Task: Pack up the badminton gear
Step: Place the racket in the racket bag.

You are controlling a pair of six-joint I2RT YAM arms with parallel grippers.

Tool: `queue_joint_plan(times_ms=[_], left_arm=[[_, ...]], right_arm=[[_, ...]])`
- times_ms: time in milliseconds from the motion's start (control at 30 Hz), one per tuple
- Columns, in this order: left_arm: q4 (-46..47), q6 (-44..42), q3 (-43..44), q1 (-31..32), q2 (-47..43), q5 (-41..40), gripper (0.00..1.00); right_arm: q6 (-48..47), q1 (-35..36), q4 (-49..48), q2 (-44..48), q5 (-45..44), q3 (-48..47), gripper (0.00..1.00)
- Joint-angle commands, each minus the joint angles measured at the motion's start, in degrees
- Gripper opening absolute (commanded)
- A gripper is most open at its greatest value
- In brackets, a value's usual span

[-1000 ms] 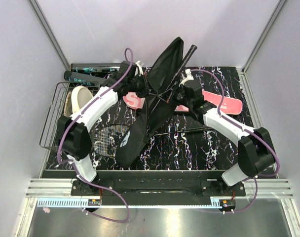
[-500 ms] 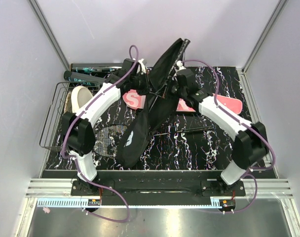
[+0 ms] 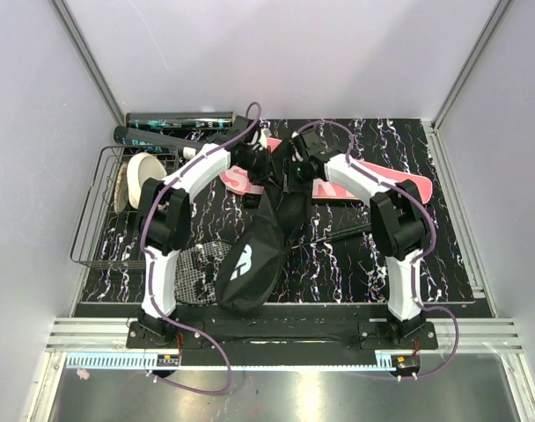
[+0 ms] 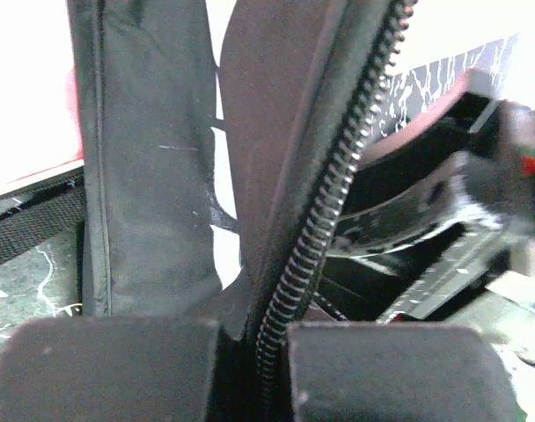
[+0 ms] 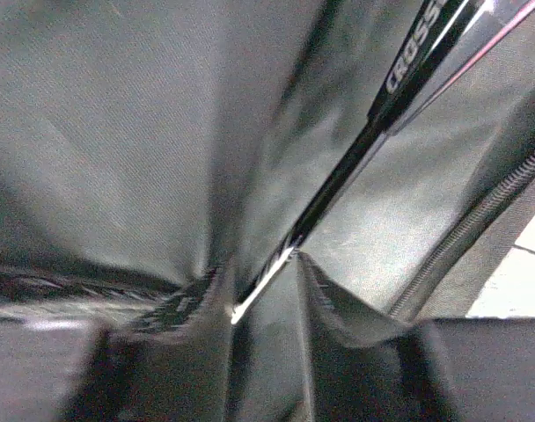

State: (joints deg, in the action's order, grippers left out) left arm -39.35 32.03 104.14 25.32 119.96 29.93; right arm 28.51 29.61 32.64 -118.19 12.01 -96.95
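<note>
The black bag [image 3: 250, 255] lies slumped along the middle of the table, its open top end held up between the two grippers. In the left wrist view my left gripper [image 4: 254, 356] is shut on the bag's zipper edge [image 4: 316, 229]; from above it [image 3: 260, 163] is at the bag's top. My right gripper [image 3: 296, 160] is just to the right of it. Its jaws [image 5: 267, 352] stand apart, with creased bag fabric [image 5: 144, 141] and a black racket shaft [image 5: 399, 79] between them. A racket head [image 3: 190, 259] pokes out from under the bag's left side. The pink case [image 3: 382, 183] lies behind.
Two dark tubes [image 3: 179, 119] lie along the back left edge. A black wire basket [image 3: 96, 220] on the left holds a cream disc [image 3: 140, 178]. A thin dark shaft [image 3: 342, 234] lies on the marbled mat right of the bag. Walls close in on three sides.
The bag, held high and upright before, has come down and now slumps on the table. Both arms swung back and lower. The right jaws have parted.
</note>
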Motion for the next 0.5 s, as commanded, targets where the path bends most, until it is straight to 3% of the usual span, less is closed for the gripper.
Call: queue_joint_plan(times_ms=[0,100,300,467], left_arm=[[7.71,0.84,4.23,-0.54,-0.52,7.86,0.00],[7.97,0.58,3.18,-0.89,-1.13,7.51,0.00],[8.24,0.49,1.77,-0.89,-1.66,7.16,0.00],[9.03,0.58,0.54,-0.89,-1.92,7.86,0.00]], right_arm=[[-4.36,-2.00,-2.11,4.60,14.33,6.04,0.47],[3.63,-6.04,-14.87,10.59,19.88,17.11,0.57],[11.10,-12.72,-26.29,13.51,25.25,23.28,0.60],[15.08,-15.01,-32.03,11.06,27.45,22.07,0.62]])
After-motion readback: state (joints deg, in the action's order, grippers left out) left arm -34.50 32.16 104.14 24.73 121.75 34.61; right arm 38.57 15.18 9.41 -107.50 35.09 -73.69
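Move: The racket's shaft lies in the open black racket bag just under the right hand, some 3 cm ahead and 4 cm lower. The racket's handle is about 15 cm ahead and 5 cm to the right, also about 4 cm lower. The pink bag's middle is roughly 9 cm right and 1 cm ahead, 8 cm down. From the left hand, which still grips the black bag's zipped edge, the shaft is about 5 cm right, 4 cm ahead and 7 cm down. The racket is left lying in the bag while the right hand's already parted fingers spread wide above its shaft. That hand first dips back and down about 4 cm each way, then swings forward and up again. All the while it draws right, away from the left hand, some 6 cm in all, its fingertips tilting about 25 degrees more to the left. The left hand keeps its pinch on the zipped edge, nearly still. ##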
